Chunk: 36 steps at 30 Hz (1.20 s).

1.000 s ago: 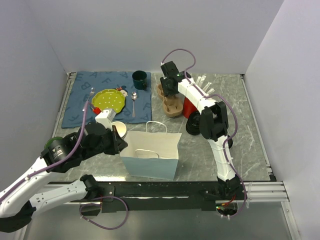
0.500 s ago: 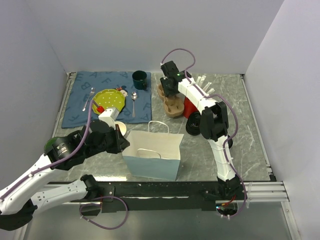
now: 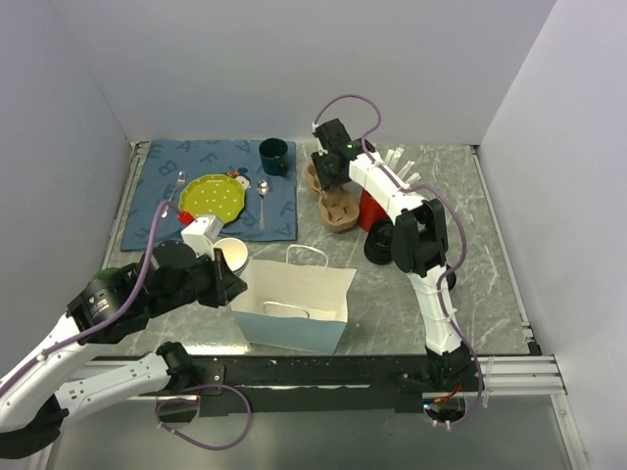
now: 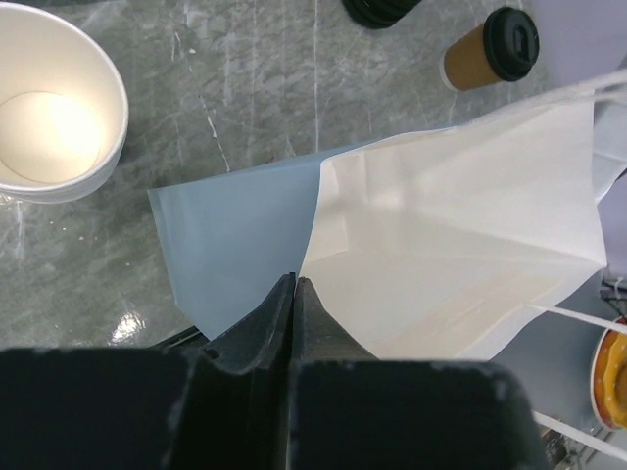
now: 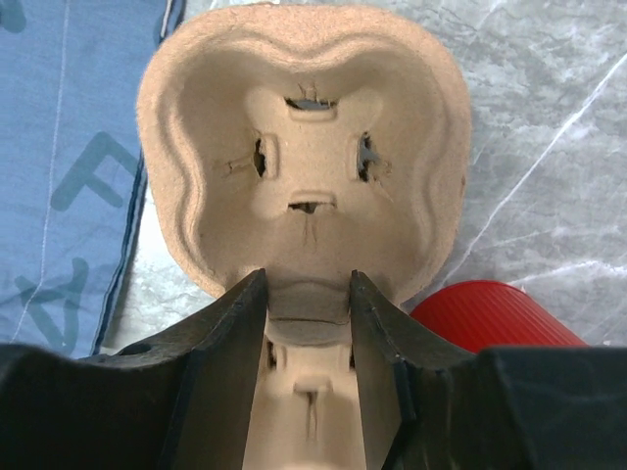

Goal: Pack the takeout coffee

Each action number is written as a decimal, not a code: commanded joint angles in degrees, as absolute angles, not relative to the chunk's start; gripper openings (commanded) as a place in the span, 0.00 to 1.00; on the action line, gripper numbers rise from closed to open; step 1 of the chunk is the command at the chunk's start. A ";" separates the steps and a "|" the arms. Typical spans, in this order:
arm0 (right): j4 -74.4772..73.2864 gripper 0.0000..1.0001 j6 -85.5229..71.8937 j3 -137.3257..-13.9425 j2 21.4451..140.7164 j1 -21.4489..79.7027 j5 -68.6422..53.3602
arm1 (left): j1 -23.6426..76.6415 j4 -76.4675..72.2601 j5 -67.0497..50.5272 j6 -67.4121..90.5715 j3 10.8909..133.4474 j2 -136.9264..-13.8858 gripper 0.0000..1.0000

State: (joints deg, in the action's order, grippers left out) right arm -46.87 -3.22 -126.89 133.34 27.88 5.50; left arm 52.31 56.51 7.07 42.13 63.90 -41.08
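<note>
The takeout coffee (image 4: 490, 54), a brown paper cup with a black lid, stands on the marble beyond the far corner of the paper bag (image 4: 460, 225) in the left wrist view. I cannot pick it out in the top view. My left gripper (image 4: 294, 279) is shut on the bag's wall, blue outside to its left and white inside to its right. From above, the left gripper (image 3: 233, 286) holds the left end of the paper bag (image 3: 294, 299), whose mouth gapes. My right gripper (image 5: 308, 279) is part open around the middle neck of a pulp cup carrier (image 5: 304, 147), far from the bag.
A lidless paper cup (image 3: 230, 253) stands just behind the left gripper. The blue mat (image 3: 157, 220) holds a green plate (image 3: 211, 199), a spoon (image 3: 263, 201) and a dark green mug (image 3: 274, 155). A red cup (image 3: 370, 209) and a black round thing (image 3: 379, 245) sit by the carrier (image 3: 340, 211).
The left arm has barely moved, with the bag's wall in its grip; the bag has shifted only slightly with it. The right arm and carrier have stayed put.
</note>
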 commanded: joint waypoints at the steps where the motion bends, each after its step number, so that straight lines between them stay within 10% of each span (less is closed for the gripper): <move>1: -44.73 0.45 -3.25 -129.11 130.07 28.13 4.83 | 52.29 56.86 3.34 39.73 66.27 -40.78 0.07; 24: -41.14 0.32 -2.99 -130.43 120.51 28.12 4.66 | 52.29 54.32 6.59 40.87 67.23 -45.08 0.09; 36: -38.50 0.30 -7.46 -132.54 105.32 27.77 -1.48 | 52.21 50.72 13.54 42.63 70.57 -48.60 0.42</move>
State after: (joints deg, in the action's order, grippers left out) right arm -41.63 -4.43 -129.14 113.10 27.86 1.96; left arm 52.31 54.33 10.07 41.80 66.72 -48.18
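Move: About 40 cm back and 8 cm left of the right hand stands the open paper bag, its middle slightly higher than that hand. A second cup carrier nests directly below the one the right fingers already pinch; the red straw cup is roughly 10 cm right and 2 cm nearer, the black lids 11 cm right and 12 cm nearer. From the left hand the bag's middle is some 8 cm right, 2 cm back and 12 cm down; the paper cups are 11 cm ahead, 5 cm left. Lifting the upper carrier off its twin, the right hand keeps its pinch on the middle bridge, holds place at first, then rises fast by about 22 cm, tipping its fingers up and outward some 30 degrees. The left hand draws back a little, then goes forward and right about 4 cm along the bag's left rim, opening its fingers to not quite half. ##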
